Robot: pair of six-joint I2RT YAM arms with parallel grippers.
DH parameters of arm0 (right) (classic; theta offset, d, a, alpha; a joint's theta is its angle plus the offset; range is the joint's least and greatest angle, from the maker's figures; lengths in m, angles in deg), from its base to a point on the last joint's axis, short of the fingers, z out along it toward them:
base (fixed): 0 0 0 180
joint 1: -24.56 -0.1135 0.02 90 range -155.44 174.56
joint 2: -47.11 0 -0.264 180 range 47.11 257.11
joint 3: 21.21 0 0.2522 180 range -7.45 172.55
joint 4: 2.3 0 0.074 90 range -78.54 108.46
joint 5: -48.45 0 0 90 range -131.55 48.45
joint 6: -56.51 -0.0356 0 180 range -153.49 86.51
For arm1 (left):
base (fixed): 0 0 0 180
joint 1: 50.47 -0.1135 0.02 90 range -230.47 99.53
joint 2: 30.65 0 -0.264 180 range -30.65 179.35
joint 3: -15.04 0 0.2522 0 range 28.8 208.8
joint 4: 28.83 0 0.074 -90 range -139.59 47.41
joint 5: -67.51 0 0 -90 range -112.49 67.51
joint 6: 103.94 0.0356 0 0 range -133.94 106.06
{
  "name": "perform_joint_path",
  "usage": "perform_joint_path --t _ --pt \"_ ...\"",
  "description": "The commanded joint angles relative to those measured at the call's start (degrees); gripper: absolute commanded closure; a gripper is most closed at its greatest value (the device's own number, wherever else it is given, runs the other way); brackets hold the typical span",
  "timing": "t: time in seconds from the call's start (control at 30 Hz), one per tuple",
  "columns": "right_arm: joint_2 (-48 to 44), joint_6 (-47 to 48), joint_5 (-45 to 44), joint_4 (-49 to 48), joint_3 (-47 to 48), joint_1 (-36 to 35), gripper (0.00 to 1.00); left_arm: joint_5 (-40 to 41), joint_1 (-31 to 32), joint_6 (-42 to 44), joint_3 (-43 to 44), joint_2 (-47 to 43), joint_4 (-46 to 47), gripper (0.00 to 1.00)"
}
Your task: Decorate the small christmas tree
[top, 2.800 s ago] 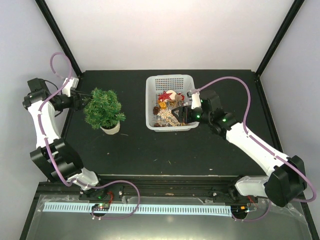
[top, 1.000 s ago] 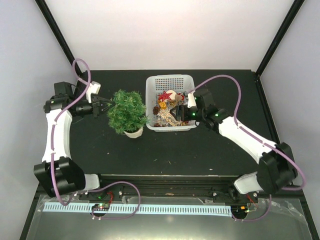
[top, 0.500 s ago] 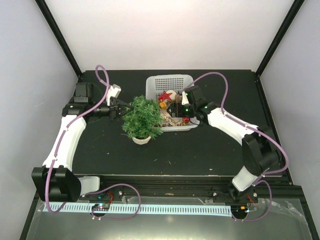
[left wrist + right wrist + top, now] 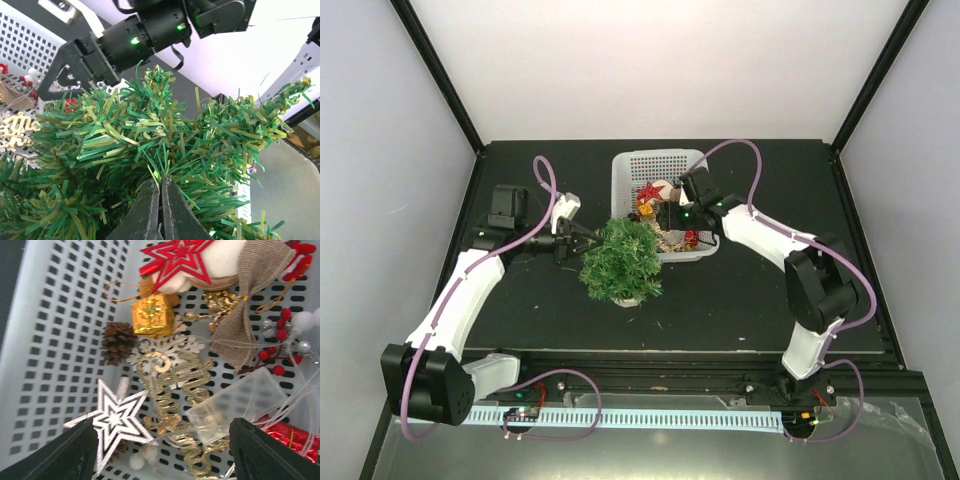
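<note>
The small christmas tree [image 4: 620,262], bushy and green on a pale round base, stands just in front of the white basket's [image 4: 660,163] front-left corner. My left gripper [image 4: 586,239] reaches it from the left and is shut on one of its branches; in the left wrist view the black fingertips [image 4: 161,183] pinch green needles [image 4: 150,130]. My right gripper [image 4: 666,215] hangs open inside the basket. Between its fingers [image 4: 165,445] lie a white star [image 4: 117,420], a gold script ornament [image 4: 180,390] and a clear plastic box [image 4: 235,407]; it holds nothing.
The basket [image 4: 50,315] also holds a red star [image 4: 180,257], a gold gift box [image 4: 152,315], a pine cone [image 4: 119,342], a burlap bow [image 4: 240,325] and red berries [image 4: 275,355]. Black frame posts stand at the table's back corners.
The left arm has dragged the tree rightward and nearer the front, up to the basket. The right gripper has moved lower into the basket, still open.
</note>
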Motion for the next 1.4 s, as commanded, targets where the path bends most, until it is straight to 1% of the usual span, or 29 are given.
perform_joint_path --t 0.0,0.07,0.2,0.6,0.73,0.77,0.83,1.03,1.27,1.37 --pt "3.2 0.8 -5.7 3.4 3.2 0.5 0.27 -1.6 0.8 -1.7 -0.6 -2.6 5.8 0.98" --pt "4.5 0.6 -8.3 5.2 4.6 0.5 0.27 -1.0 1.0 -1.9 -0.6 -2.6 6.1 0.98" --pt "5.7 0.2 -10.4 6.5 5.6 0.8 0.27 0.0 1.3 -1.4 -0.9 -2.3 5.8 0.98" --pt "4.0 -0.3 -13.1 6.5 2.5 4.3 0.26 1.2 1.3 2.0 -1.6 -2.3 2.8 0.97" --pt "3.6 -0.1 -13.6 6.5 1.5 5.3 0.26 1.6 1.3 3.3 -1.2 -2.5 1.3 0.95" --pt "3.4 0.0 -13.8 6.6 1.3 5.4 0.26 1.8 1.3 4.0 -1.0 -2.6 0.7 0.94" --pt "2.9 0.1 -14.8 6.6 0.7 5.4 0.26 2.5 1.3 5.8 -0.5 -2.6 -1.2 0.88" --pt "0.8 0.3 -16.3 6.8 -1.0 6.0 0.26 5.6 1.3 9.5 1.1 -2.6 -5.8 0.80" --pt "-1.8 0.8 -17.9 7.8 -2.5 6.5 0.26 9.1 0.9 11.6 1.4 -3.5 -7.6 0.65" --pt "-2.3 0.9 -18.2 7.9 -3.3 7.0 0.26 10.3 0.5 12.0 1.2 -4.5 -7.7 0.63"
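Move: My left fingers are shut on the foliage of the christmas tree, whose middle lies about 5 cm to their right, 2 cm back and 10 cm lower; the basket's middle is roughly 16 cm ahead and 16 cm right. My open right hand is over the basket: the red gift box sits some 6 cm to its right, 1 cm back and 6 cm lower, the right wall level with it 11 cm to the right, the gold gift 6 cm ahead and 6 cm left. I sweep my open right hand about 10 cm to the right inside the basket, over the ornaments towards the red gift box and the right wall, sinking nearly 5 cm, then easing up a little. It pushes the basket along as the wrist rolls and turns clockwise. My left hand holds still at the tree, then opens about a third and sinks 2 cm. ##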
